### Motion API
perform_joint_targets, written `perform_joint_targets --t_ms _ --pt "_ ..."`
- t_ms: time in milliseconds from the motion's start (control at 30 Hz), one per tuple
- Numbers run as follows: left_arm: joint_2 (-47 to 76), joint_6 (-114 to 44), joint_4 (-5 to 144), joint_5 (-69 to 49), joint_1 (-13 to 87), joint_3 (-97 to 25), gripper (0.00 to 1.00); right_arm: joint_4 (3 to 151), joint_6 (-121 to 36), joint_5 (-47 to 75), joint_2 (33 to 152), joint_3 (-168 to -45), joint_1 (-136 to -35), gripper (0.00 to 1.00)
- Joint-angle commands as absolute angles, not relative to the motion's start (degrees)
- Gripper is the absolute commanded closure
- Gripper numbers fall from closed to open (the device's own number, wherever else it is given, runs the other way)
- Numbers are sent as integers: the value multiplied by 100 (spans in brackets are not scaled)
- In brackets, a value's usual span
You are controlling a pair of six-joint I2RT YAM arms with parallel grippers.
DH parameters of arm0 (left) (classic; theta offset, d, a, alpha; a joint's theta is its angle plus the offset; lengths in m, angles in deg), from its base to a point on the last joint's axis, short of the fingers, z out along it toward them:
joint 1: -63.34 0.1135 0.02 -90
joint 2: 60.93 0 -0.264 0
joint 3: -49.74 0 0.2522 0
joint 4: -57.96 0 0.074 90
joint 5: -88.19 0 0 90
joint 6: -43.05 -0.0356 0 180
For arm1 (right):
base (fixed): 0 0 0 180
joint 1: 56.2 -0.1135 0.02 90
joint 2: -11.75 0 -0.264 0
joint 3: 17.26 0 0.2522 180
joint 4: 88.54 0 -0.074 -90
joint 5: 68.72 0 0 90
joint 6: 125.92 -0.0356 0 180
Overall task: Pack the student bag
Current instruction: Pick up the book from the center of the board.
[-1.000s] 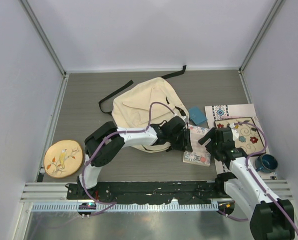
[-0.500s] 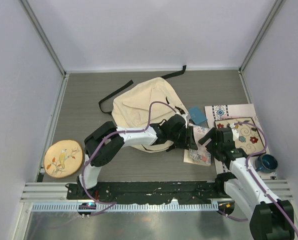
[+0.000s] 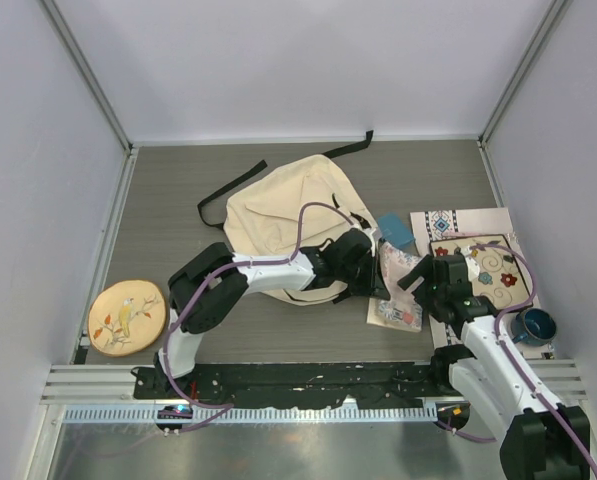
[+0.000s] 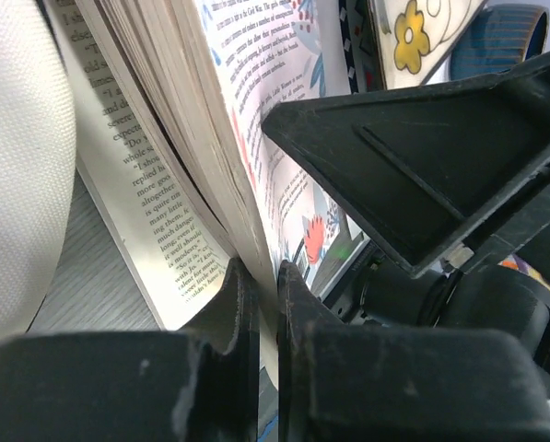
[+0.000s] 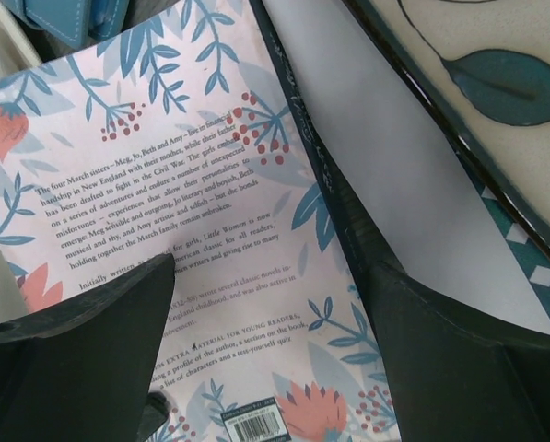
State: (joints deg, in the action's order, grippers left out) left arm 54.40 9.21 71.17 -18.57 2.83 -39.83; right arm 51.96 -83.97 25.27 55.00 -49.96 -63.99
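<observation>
The student bag [image 3: 278, 212], cream with black straps, lies in the middle of the table; its cloth fills the left edge of the left wrist view [image 4: 17, 157]. A paperback book [image 3: 398, 298] with a pink floral cover lies just right of the bag. My left gripper [image 3: 378, 278] [image 4: 263, 273] is shut on the book's [image 4: 228, 120] cover edge, and the pages fan open above the fingers. My right gripper [image 3: 419, 284] [image 5: 273, 267] hangs open over the book's back cover [image 5: 164, 184], with nothing between its fingers.
A blue pouch [image 3: 394, 231] [image 5: 67, 18] lies just behind the book, right of the bag. A patterned mat [image 3: 475, 262] and a dark blue mug [image 3: 533, 325] sit at the right. A round bird plaque [image 3: 127, 316] lies near the left wall.
My left gripper has shut on the book's edge, tilting that edge up off the table. The right arm has stayed put.
</observation>
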Motion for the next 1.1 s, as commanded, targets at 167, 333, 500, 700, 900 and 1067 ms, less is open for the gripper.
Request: perform_joint_targets --t_ms 167,333,500,700,900,1067 --pt "4455 -387 7409 -2010 155 -4619 100 3966 -7768 3207 4982 -7020 -6464 10" --pt "3841 -740 7770 -2009 278 -4822 100 3587 -7644 3577 4920 -7838 -6464 9" --pt "3330 -801 7779 -2045 401 -4770 100 3332 -7652 3605 4797 -8305 -6455 9" --pt "2723 -696 7472 -2009 673 -4392 100 3331 -7583 3175 4656 -8709 -6455 9" --pt "2267 -748 7199 -2255 849 -4067 100 4218 -7380 1743 4612 -8341 -6455 9" --pt "1985 -766 6699 -2729 928 -3760 100 5412 -7634 600 4699 -7717 -6464 9"
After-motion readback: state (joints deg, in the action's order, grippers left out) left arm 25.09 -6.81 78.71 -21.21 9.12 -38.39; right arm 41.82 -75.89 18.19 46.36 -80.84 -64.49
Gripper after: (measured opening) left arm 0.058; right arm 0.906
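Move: The left fingers already pinch the book's lifted left edge, with the book's middle some 5 cm to their right; the bag's middle is about 19 cm to their left, 13 cm farther out and 5 cm lower. From the open right hand, the book's middle lies about 4 cm left, 1 cm back and 2 cm below. At that low level, the blue pouch is 12 cm ahead and 6 cm left, and the floral tray is 2 cm ahead and 16 cm right. Keeping its pinch on the book's edge, the left hand climbs about 20 cm from the table, slowly at first and then fast, drifting left towards the bag as it rises while the wrist rolls and its right-pointing fingers tip upward. The right hand rises beside the book's cover with its fingers wide open, tips up to point more forward, and after edging slightly right swings back left and begins turning counter-clockwise at the top. ##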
